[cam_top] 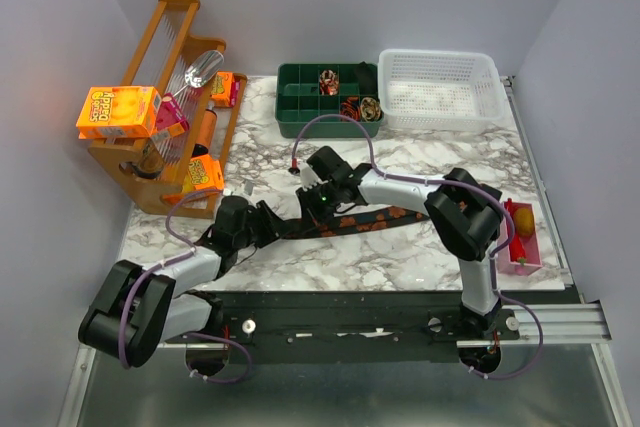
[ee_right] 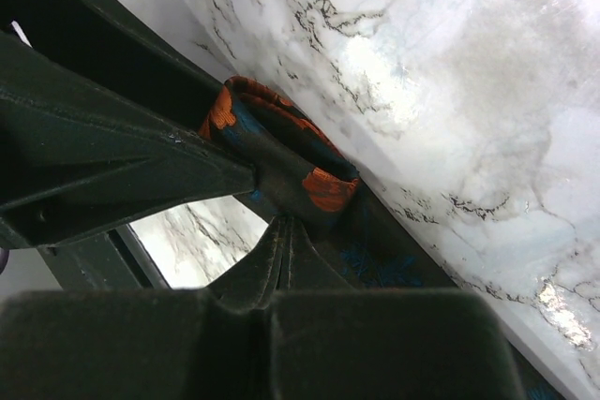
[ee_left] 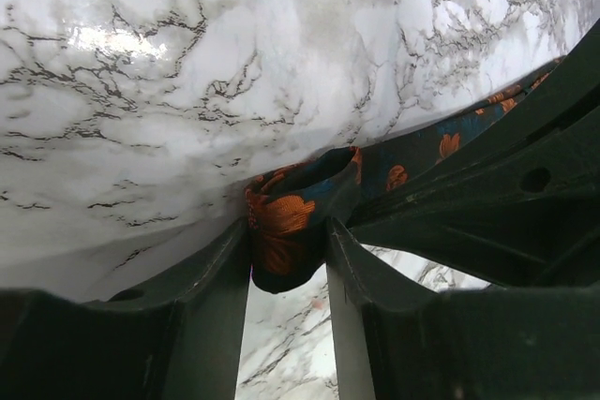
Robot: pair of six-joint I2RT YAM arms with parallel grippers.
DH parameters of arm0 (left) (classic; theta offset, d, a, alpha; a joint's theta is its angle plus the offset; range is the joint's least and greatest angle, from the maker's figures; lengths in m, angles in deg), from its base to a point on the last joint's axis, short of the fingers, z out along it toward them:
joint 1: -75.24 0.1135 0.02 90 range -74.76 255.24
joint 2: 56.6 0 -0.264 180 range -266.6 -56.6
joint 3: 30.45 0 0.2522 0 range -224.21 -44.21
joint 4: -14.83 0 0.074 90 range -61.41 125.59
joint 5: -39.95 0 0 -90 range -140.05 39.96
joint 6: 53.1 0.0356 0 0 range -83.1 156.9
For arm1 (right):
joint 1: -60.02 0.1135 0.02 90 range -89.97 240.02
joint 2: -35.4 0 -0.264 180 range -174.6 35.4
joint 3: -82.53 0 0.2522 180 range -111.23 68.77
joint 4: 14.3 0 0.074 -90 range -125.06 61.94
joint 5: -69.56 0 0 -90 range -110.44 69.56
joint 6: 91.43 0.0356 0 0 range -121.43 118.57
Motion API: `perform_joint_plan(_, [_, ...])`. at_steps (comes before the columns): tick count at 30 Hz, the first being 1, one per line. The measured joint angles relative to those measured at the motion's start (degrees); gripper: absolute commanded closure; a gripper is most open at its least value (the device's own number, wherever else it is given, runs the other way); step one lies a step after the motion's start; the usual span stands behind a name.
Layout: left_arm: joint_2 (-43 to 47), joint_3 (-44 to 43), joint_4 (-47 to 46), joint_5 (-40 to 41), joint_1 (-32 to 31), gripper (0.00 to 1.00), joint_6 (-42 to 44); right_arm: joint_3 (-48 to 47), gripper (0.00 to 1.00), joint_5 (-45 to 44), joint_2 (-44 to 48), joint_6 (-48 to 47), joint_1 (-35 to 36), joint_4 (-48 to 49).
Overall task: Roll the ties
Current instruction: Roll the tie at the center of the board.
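One of the ties (cam_top: 372, 217), dark with orange flowers, lies as a flat strip across the marble table (cam_top: 400, 257). Its left end is curled into a small coil (ee_left: 286, 217). My left gripper (cam_top: 285, 224) stands around that coil, and its two fingers (ee_left: 216, 306) press the coil's sides (ee_left: 288, 229). My right gripper (cam_top: 318, 205) is shut, with its joined fingertips (ee_right: 284, 224) touching the coil (ee_right: 300, 161) from the other side. I see no fabric between them. Rolled ties (cam_top: 329, 80) sit in the green divided box (cam_top: 300, 119).
A white plastic basket (cam_top: 440, 89) stands at the back right beside the green box. A wooden rack (cam_top: 150, 172) with an orange carton (cam_top: 118, 110) and other goods fills the back left. A pink tray (cam_top: 522, 247) lies at the right edge.
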Motion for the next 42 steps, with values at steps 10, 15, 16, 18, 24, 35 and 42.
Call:
perform_joint_plan(10, [1.75, -3.82, 4.98, 0.07, 0.0, 0.84, 3.56, -1.68, 0.99, 1.49, 0.0, 0.0, -0.35, -0.44])
perform_joint_plan(15, [1.7, -8.26, 11.43, 0.5, -0.02, 0.86, 6.93, -3.82, 1.0, 1.44, -0.02, -0.02, -0.37, -0.76])
perform_joint_plan(16, [1.7, -9.01, 13.03, 0.87, 0.0, 0.86, 7.56, -4.2, 1.0, 1.42, -0.02, -0.02, -0.37, -0.92])
perform_joint_plan(18, [1.7, -10.23, 15.82, 1.68, 0.0, 0.87, 8.61, -4.81, 1.0, 1.4, -0.22, -0.02, -0.37, -1.07])
perform_joint_plan(24, [1.7, -13.2, 22.38, 3.93, -0.07, 0.87, 10.95, -6.49, 1.0, -0.15, -1.9, -0.5, -0.37, -1.9])
perform_joint_plan(35, [-1.05, -21.22, 31.32, 9.64, -5.18, 0.86, 14.23, -8.72, 1.0, -0.59, -5.66, -0.66, -0.39, -3.1])
perform_joint_plan(42, [-3.3, -24.22, 33.97, 13.7, -8.57, 0.85, 14.6, -10.29, 0.99, -0.44, -7.02, -0.39, -0.39, -4.11])
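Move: The tie's rolled end lies between the left gripper's half-open fingers, about 1 cm to the right of that hand point and 1 cm below. From the left hand, the flat strip's middle is some 21 cm right and 2 cm ahead, and the orange box on the low shelf about 18 cm left and 12 cm ahead. From the right hand, the rolled end is about 3 cm left, level fore and aft, 1 cm below. Close the left gripper to pinch the rolled end of the tie and raise it about 3 cm, easing a little forward while tilting the fingers some 20 degrees more steeply down. Meanwhile lift the shut right fingertips about 2.5 cm, step them forward and left by roughly 3 cm alongside the roll, and lower them again onto the tie at its foot. ##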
